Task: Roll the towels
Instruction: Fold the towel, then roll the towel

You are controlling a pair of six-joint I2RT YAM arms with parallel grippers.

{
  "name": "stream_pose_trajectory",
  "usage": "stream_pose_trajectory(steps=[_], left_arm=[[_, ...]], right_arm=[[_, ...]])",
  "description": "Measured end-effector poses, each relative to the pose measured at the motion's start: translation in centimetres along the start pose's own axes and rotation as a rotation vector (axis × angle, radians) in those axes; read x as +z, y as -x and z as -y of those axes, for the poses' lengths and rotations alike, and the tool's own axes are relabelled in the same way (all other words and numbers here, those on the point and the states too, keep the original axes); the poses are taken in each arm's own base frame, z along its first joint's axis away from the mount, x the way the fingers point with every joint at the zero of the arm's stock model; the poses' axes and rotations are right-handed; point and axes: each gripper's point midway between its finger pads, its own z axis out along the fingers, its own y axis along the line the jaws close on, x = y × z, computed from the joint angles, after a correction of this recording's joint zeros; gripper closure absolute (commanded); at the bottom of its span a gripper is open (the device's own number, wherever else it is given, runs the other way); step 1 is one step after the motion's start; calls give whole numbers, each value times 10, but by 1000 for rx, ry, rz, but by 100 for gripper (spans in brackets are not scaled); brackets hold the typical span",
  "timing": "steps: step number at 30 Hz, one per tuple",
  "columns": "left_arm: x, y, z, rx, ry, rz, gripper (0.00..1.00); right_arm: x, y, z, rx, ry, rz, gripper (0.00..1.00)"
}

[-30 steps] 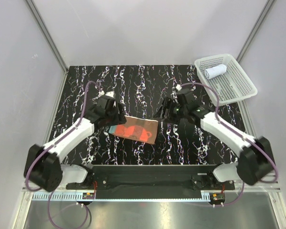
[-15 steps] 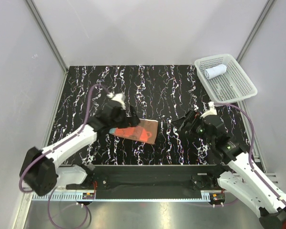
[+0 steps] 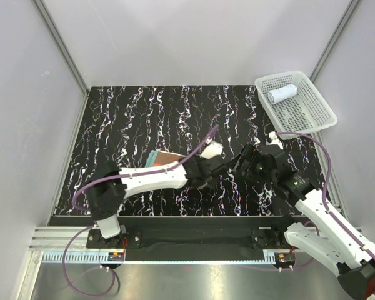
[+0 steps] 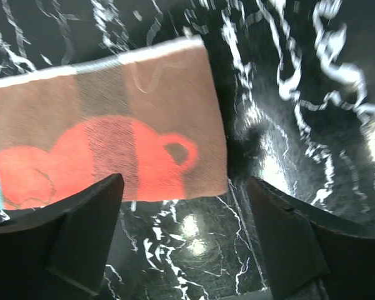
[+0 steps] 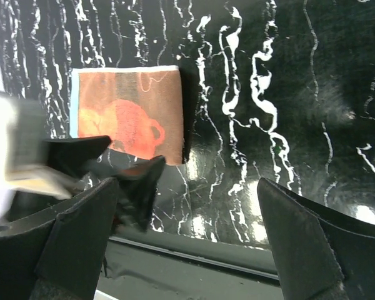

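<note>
The orange-red and brown towel point(image 4: 106, 144) lies flat on the black marbled table, a teal edge on its left side. In the top view my left arm covers most of the towel point(image 3: 161, 157). My left gripper point(image 4: 184, 234) hovers open over the towel's near right corner, with that corner in view between its fingers. My right gripper point(image 5: 187, 244) is open and empty, right of the towel point(image 5: 128, 115) and facing the left gripper's fingers point(image 5: 140, 181). In the top view the two grippers point(image 3: 222, 167) point(image 3: 242, 164) nearly meet. The white towel point(image 3: 281, 94) lies rolled in the basket.
The white mesh basket point(image 3: 312, 119) stands at the table's far right corner. A black rail point(image 3: 194, 224) runs along the near edge in front of both arm bases. Grey walls close in the table on the left, right and back.
My left arm swung right across the towel, its gripper now at the towel's right edge. The right arm drew back toward the near right. Both grippers stand wider open.
</note>
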Motion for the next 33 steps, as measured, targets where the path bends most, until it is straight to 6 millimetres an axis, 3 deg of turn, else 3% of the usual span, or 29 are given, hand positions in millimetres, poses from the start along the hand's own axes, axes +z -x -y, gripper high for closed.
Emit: stream_pose_trajectory(steps=[4, 11, 27, 33], left_arm=[[12, -16, 14, 79, 38, -44, 28], [21, -28, 25, 155, 106, -84, 47], [39, -49, 29, 162, 111, -122, 48], [47, -55, 33, 149, 106, -123, 60]], right_arm=[[-5, 1, 7, -9, -29, 9, 1], [-13, 13, 15, -3, -56, 81, 3], [-1, 10, 24, -8, -126, 57, 4], [-1, 9, 24, -9, -129, 49, 4]])
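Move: The folded orange towel's near right corner lies almost straight under the left hand, roughly 9 cm down, 2 cm to its right and 1 cm back. The towel's middle is about 4 cm ahead and 8 cm left, its far right corner some 8 cm ahead, and its teal end about 5 cm ahead and 19 cm left. From the right hand, that near corner is roughly 9 cm left, 1 cm back and 16 cm down. Onto the towel's near right corner the empty left hand sinks about 7.5 cm, easing slightly back and right, its wrist rolling some 10 to 15 degrees so its left side rises. Its fingers narrow from wide to about half open, coming close astride the corner without a visible grip. The wide-open right hand backs off about 2.5 cm to the right. ##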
